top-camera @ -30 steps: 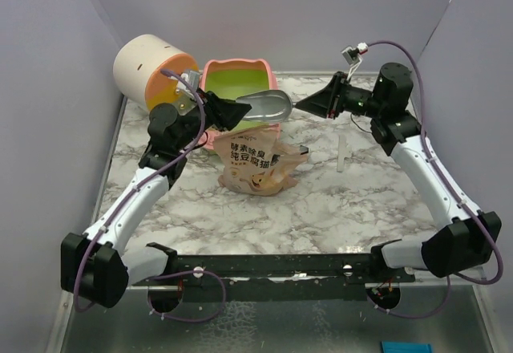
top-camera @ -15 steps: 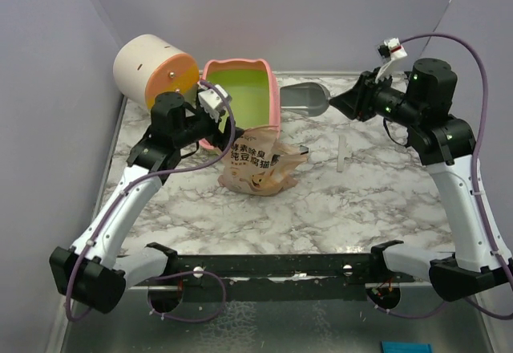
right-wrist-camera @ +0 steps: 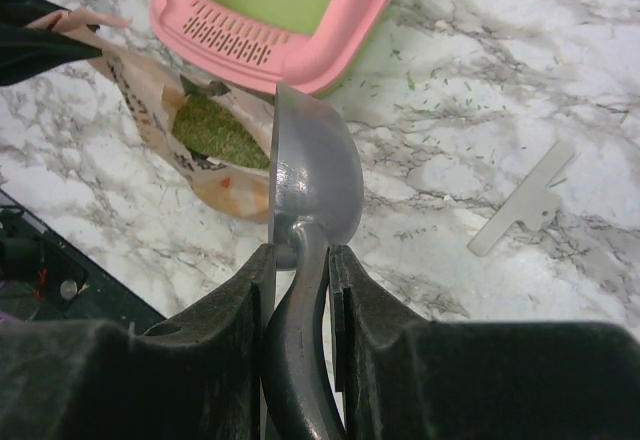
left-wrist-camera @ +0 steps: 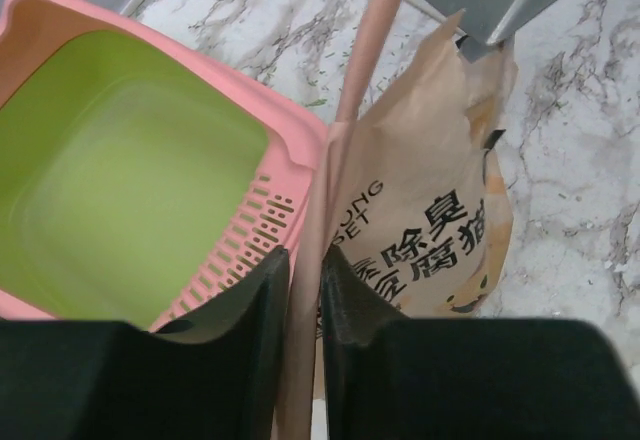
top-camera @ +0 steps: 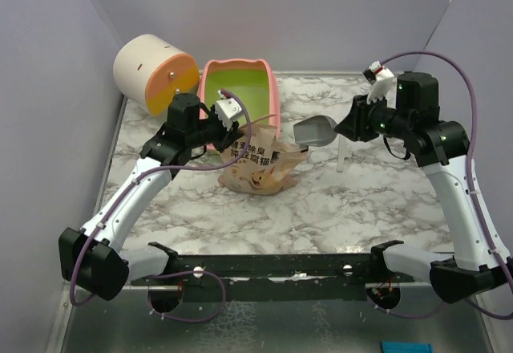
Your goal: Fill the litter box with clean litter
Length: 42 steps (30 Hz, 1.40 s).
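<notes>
The pink litter box [top-camera: 274,96] stands at the back, its lime-green inside [left-wrist-camera: 130,180] bare. In front of it lies the tan pouch [top-camera: 256,164], its mouth open. Greenish clean litter [right-wrist-camera: 220,120] shows inside the pouch. My left gripper [top-camera: 235,132] [left-wrist-camera: 305,255] is shut on the pouch's upper edge, beside the box's slotted ledge [left-wrist-camera: 240,240]. My right gripper [top-camera: 346,124] [right-wrist-camera: 300,250] is shut on the handle of the grey metal scoop [top-camera: 314,131] [right-wrist-camera: 312,175]. The scoop's bowl hovers just right of the pouch mouth, turned on its side.
A cream-and-orange cylinder [top-camera: 152,72] lies at the back left, beside the litter box. A small white strip [top-camera: 342,154] [right-wrist-camera: 520,210] lies on the marble table right of the scoop. Grey walls close the left, back and right sides.
My left gripper left the scoop's bowl, opened, then shut on the pouch's top edge. My right arm swung the scoop away from the box, then down towards the pouch mouth.
</notes>
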Motion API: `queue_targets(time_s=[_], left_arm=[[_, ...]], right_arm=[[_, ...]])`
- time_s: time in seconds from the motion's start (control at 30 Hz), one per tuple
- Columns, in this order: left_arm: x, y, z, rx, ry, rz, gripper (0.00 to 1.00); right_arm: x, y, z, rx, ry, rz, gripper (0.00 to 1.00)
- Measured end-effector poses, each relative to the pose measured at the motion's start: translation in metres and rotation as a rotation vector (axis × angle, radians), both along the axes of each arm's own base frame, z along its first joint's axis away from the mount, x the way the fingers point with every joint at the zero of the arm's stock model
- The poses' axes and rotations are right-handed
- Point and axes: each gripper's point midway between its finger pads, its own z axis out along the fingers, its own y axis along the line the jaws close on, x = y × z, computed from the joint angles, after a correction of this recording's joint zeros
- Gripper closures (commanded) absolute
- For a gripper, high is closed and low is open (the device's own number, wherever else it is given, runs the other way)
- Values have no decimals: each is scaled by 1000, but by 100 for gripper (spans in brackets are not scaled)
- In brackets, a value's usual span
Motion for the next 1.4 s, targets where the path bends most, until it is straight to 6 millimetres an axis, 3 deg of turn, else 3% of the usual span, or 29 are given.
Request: queue_targets(time_s=[0.07,0.33,0.7,1.0,1.4], left_arm=[[-3,-1,-1,1,-3,-9,100],[-20,0,0,-17,9,-37,100],[-52,-2,-5,-67,53,-99,100],[-60,-3,-2,-96,70,-96,100],[-56,-4,1,-149,125,-28,100]], right_arm=[[-3,4,-7,2,23,23,99],[-18,24,-16,15,59,114,99],[-37,69,-27,-29,77,237,99],[-36,60,-21,-73,52,184,99],[-48,50,-18,-75,35,171,99]])
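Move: The litter bag's top edge lies right between the left fingers; the bag's middle is some 6 cm to the right, 2 cm ahead and 12 cm below that hand. The litter box's middle sits about 24 cm straight ahead and 17 cm down. From the right hand, which holds the scoop, the bag's mouth is roughly 15 cm left, 5 cm ahead and 13 cm lower; a white strip lies some 14 cm ahead, 5 cm right and 25 cm down. The bag's upper edge is pinched as the left fingers shut on it, then drawn back about 6 cm with a slight tilt of the wrist. The right hand, still gripping the scoop, swings it left about 7 cm while easing back and down and turning counter-clockwise, then comes 2 cm right again and a little farther back, blade tip at the mouth. ##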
